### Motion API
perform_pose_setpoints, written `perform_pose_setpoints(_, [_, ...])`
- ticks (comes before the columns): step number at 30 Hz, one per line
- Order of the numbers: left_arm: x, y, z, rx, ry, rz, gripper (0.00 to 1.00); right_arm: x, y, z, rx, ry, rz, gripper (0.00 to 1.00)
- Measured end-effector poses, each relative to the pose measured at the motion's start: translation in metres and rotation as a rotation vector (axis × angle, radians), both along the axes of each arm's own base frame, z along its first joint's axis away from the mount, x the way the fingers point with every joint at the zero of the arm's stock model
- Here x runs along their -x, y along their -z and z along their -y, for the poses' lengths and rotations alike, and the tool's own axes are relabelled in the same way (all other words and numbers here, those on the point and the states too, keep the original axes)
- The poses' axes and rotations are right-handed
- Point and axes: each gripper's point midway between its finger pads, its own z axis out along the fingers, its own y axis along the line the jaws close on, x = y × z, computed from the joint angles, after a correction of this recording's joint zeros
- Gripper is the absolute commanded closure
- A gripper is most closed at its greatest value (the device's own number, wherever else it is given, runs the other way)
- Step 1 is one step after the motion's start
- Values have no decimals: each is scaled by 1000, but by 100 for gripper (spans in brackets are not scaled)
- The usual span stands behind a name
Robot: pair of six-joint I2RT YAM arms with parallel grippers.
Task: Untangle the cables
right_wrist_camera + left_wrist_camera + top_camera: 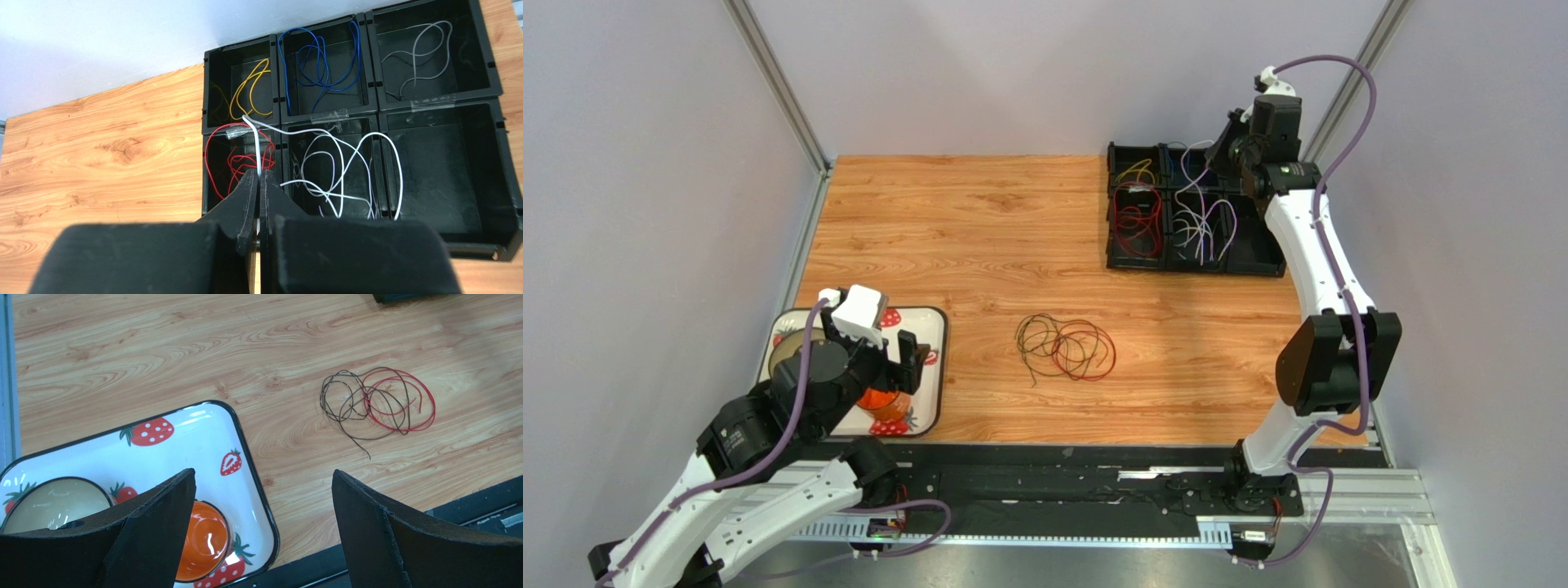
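A loose tangle of red and dark brown cables (pixel 1065 348) (pixel 377 404) lies on the wooden table, touched by neither gripper. My left gripper (pixel 913 364) (pixel 264 473) hangs open and holding nothing over the corner of a strawberry tray, left of the tangle. My right gripper (pixel 1228 147) (pixel 259 173) is over the black compartment box (pixel 1120 251) (pixel 374 61), shut on a white cable (pixel 253 131). That cable runs from the fingertips across the red-cable compartment (pixel 236 162) to the white cables (pixel 344 165). Other compartments hold yellow (pixel 251 86), blue (pixel 319 61) and grey (pixel 423 55) cables.
The strawberry-patterned tray (pixel 928 321) (pixel 202 425) at the left holds an orange cup (pixel 205 539) and a tan bowl (pixel 52 505). Grey walls enclose the table on three sides. A black rail (pixel 1075 490) runs along the near edge.
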Motion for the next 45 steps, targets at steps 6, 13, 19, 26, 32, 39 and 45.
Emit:
perform_pose_setpoints(6, [-1,1,2,-1,7,1,11,-6,35,1,13,4,-23,100])
perform_pose_setpoints(13, [-1,-1,3,8,11,6,11,-8,78,12,39,47,-80,100])
perform_pose_setpoints(19, [-1,-1,4,9,13,6,11,-5,104,26,44,86,-130,100])
perform_pose_setpoints(26, [-1,-1,4,10,16,6,12,-6,124,48,38,139,-150,100])
perform_pose_setpoints(32, [-1,-1,4,11,17,6,12,-15,144,51,28,151,-157,100])
perform_pose_setpoints(39, [-1,0,5,9,17,3,12,-12,169,48,13,149,-193,100])
perform_pose_setpoints(45, [-2,0,4,10,13,3,12,-12,178,42,-3,120,-229,100])
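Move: The right hand, shut on the white cable, is high over the organiser; the middle of its front-middle compartment, where part of the cable already lies, is about 26 cm below, 3 cm ahead and 3 cm right. At that same depth and distance out, the front-left compartment with the red cable is some 10 cm left and the empty front-right one about 15 cm right; the blue cable's compartment lies about 13 cm beyond the aimed one. From the left hand the aimed compartment is roughly 60 cm right, 37 cm ahead and 24 cm below. The right hand keeps its fingers shut on the white cable and lowers it steadily, about 18 cm, towards the front-middle compartment, first straight down and then easing about 5 cm to the right as it sinks. The fingers tip some 10 to 15 degrees further down and the wrist swings slightly clockwise, and the hand ends low over the compartment without opening. ##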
